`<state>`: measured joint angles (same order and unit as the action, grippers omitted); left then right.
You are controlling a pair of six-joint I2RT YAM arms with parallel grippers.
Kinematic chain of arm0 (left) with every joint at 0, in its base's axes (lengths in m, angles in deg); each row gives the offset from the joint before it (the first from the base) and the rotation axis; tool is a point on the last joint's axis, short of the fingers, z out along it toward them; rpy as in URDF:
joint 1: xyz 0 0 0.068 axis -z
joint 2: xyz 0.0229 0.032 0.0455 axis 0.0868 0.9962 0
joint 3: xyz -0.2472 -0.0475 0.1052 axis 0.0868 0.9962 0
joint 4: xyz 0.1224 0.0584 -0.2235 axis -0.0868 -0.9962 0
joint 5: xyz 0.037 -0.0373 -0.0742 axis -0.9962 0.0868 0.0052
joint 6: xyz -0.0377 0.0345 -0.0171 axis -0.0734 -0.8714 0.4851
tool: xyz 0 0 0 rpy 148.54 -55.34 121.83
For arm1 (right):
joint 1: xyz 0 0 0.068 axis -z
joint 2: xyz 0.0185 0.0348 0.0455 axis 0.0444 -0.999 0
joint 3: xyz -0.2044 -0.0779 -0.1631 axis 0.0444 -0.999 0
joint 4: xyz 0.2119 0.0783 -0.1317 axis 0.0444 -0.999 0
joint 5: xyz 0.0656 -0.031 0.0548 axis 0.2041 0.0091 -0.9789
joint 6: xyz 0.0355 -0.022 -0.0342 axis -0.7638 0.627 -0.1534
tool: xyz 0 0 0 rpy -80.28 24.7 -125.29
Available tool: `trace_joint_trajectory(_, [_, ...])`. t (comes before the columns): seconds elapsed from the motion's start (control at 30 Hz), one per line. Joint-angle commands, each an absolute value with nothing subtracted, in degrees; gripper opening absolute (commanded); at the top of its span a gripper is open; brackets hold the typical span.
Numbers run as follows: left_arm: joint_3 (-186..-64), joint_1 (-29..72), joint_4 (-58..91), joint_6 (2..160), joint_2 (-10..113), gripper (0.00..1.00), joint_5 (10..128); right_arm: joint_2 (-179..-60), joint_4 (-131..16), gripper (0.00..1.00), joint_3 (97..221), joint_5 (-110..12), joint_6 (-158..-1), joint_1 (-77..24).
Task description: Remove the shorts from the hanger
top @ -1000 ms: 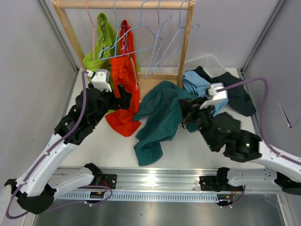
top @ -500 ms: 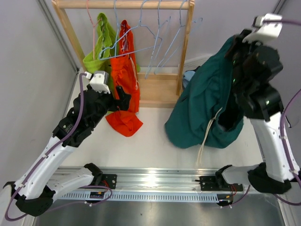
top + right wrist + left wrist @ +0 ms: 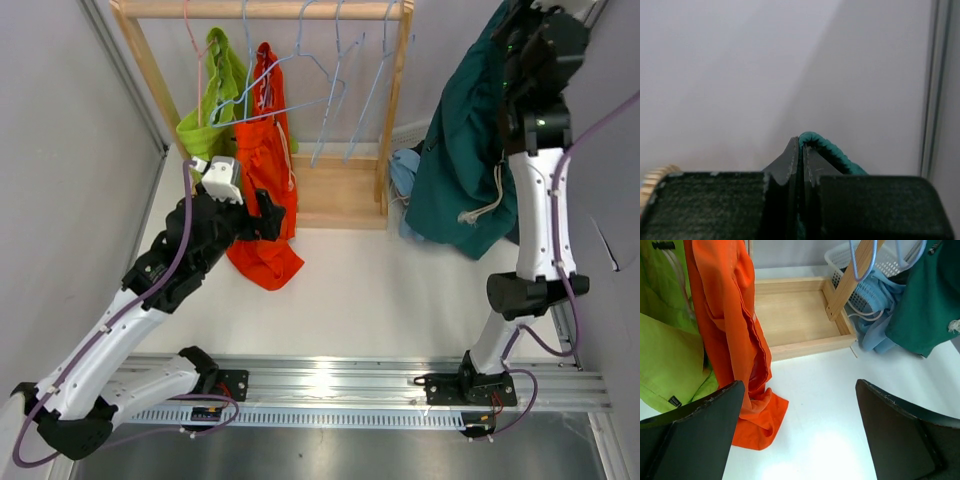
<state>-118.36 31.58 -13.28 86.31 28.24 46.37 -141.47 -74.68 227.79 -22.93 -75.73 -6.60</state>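
Observation:
The teal green shorts [image 3: 460,160] hang in the air at the upper right, and my right gripper [image 3: 515,25] is shut on their top edge. In the right wrist view a teal fold [image 3: 825,145] sticks out between the closed jaws of that gripper [image 3: 801,142]. On the rack, the orange-red shorts [image 3: 265,170] hang from a hanger with their lower end on the table. The lime green shorts [image 3: 215,90] hang to their left. My left gripper [image 3: 799,390] is open and empty, low beside the orange-red shorts [image 3: 725,315]. The light blue shorts [image 3: 402,175] lie by the rack's right post.
Several empty blue wire hangers [image 3: 330,90] hang on the wooden rack [image 3: 392,120], which has a shallow wooden base tray [image 3: 795,315]. A white basket [image 3: 840,260] stands behind the right post. Grey walls close in both sides.
My right arm has swung up and back, lifting the teal green shorts off the table to high at the right. My left gripper edged slightly right toward the orange-red shorts.

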Motion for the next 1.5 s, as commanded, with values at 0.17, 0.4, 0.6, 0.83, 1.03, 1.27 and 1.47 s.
trace_joint_trajectory(0.17, [-122.7, 31.3, -12.1, 84.7, 29.2, 0.99, 45.8, -155.6, -52.7, 0.0, 212.8, -34.5, -89.3, -3.8])
trace_joint_trajectory(0.4, [-136.8, 31.3, -18.2, 80.3, 32.0, 0.99, 42.3, -166.6, -50.7, 0.0, 207.9, -36.6, -95.9, -3.7])
trace_joint_trajectory(0.6, [-153.4, 31.0, -22.1, 74.8, 42.4, 0.99, 38.2, -151.0, -45.4, 0.62, 177.7, -24.8, -97.1, -6.1])
trace_joint_trajectory(0.83, [-171.6, 25.7, -22.7, 71.8, 54.9, 0.99, 39.3, -120.7, -39.2, 0.99, 146.2, -23.1, -102.4, -7.8])
trace_joint_trajectory(1.03, [-188.5, 15.8, -24.4, 74.6, 68.0, 0.99, 45.2, -98.0, -45.3, 0.99, 131.9, -23.9, -100.6, -14.3])
trace_joint_trajectory(1.27, [-196.6, 8.6, -23.0, 78.7, 77.7, 0.99, 55.8, -76.8, -59.8, 1.0, 124.7, -22.2, -101.3, -20.5])
trace_joint_trajectory(1.47, [-194.8, 8.3, -21.4, 81.6, 80.9, 0.99, 65.3, -73.7, -65.1, 0.99, 124.8, -20.5, -99.0, -20.9])
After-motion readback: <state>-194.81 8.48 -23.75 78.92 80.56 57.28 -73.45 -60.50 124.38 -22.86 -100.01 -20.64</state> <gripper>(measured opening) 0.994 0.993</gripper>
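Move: Ahead of the open left hand, some 21 cm out and nearly level with it, hang the orange shorts; the lime-green shorts are as far out but about 12 cm to its left, and the empty blue hangers about 14 cm to its right, 12 cm higher. The right hand still holds the teal shorts high up: the blue shorts lie about 7 cm ahead and 5 cm left, the black shorts 8 cm ahead and 8 cm right, the white basket 18 cm ahead and 3 cm left, all nearly 60 cm down. Swinging forward about 20 cm and steeply down nearly 50 cm over the blue shorts towards the basket, the right hand tips its fingers down, opens wide at the bottom and lets go of the teal shorts, then draws back some 40 cm, rising clear. Meanwhile the left hand rises and reaches forward, about 20 cm each, towards the orange shorts and rack bar, fingers open and tilting up. ##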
